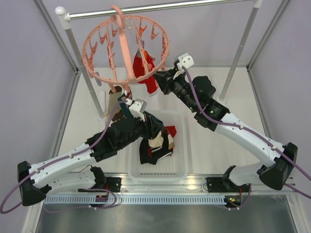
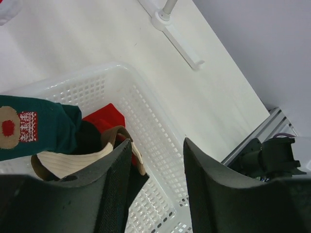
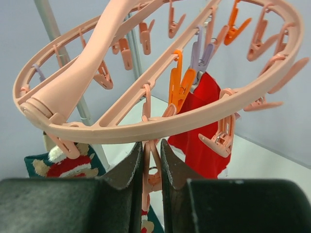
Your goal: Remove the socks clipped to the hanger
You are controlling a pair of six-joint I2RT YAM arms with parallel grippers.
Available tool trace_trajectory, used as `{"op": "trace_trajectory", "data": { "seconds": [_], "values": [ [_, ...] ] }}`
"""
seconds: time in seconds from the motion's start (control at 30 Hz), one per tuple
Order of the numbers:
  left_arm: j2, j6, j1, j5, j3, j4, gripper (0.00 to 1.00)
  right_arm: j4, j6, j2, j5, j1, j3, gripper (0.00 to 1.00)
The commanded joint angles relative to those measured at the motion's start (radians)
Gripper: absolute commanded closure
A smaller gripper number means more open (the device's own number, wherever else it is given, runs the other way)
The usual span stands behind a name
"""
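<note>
The pink hanger (image 1: 126, 46) hangs from the rail. A red sock (image 1: 145, 68) is still clipped to it, and a beige-brown sock (image 1: 114, 99) hangs at its near side. My right gripper (image 1: 160, 77) reaches up to the ring (image 3: 146, 128). That gripper (image 3: 151, 145) is shut on a pink clip (image 3: 151, 170), with a bit of patterned sock below the clip. A red sock (image 3: 204, 126) and a teal patterned sock (image 3: 63, 167) hang beside it. My left gripper (image 2: 157, 143) stands open and empty over the white basket (image 2: 146, 111). A black sock (image 2: 43, 128), a red sock (image 2: 104, 119) and a beige sock (image 2: 73, 162) lie inside.
The metal rail (image 1: 160, 7) stands on two posts (image 1: 82, 73) (image 1: 238, 53). One post foot (image 2: 165, 19) sits beyond the basket (image 1: 182, 145). Pale walls enclose the table on both sides. The right arm's base mount (image 2: 272, 155) is at the near edge.
</note>
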Motion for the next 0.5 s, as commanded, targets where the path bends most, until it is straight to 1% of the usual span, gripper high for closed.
{"op": "trace_trajectory", "data": {
  "seconds": [0.0,0.23,0.37,0.47],
  "values": [
    [-0.082,0.047,-0.004,-0.019,0.006,-0.063,0.48,0.005,0.053,0.018,0.05,-0.04,0.072,0.88],
    [-0.219,0.035,-0.004,-0.169,0.031,-0.199,0.47,-0.015,0.088,0.041,0.008,-0.1,0.106,0.87],
    [-0.266,0.022,-0.004,-0.231,0.026,-0.236,0.46,-0.019,0.102,0.056,-0.015,-0.125,0.123,0.87],
    [-0.279,0.013,-0.004,-0.249,0.014,-0.241,0.46,-0.019,0.113,0.067,-0.033,-0.137,0.129,0.87]
  ]
}}
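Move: The green reindeer sock hanging from the ring is about 6 cm ahead of the left hand, 8 cm to its left and some 4 cm higher. The beige sock hangs about 9 cm ahead and 17 cm to that hand's left, also some 4 cm up; the sock pile lies almost straight beneath it, some 20 cm down. From the right hand, already on a hanger clip, the green sock is 5 cm back, 8 cm left and 13 cm down; the red sock is 9 cm ahead, 5 cm left and 6 cm lower. Leftward and up from over the bin, the open left hand travels about 8 cm towards the hanging green sock, turning some 10 degrees counter-clockwise; the climb eases off towards the end. Meanwhile the right hand keeps its pinch on the pink clip and draws the hanger's near right rim forward and a little to the right, about 4–5 cm. ##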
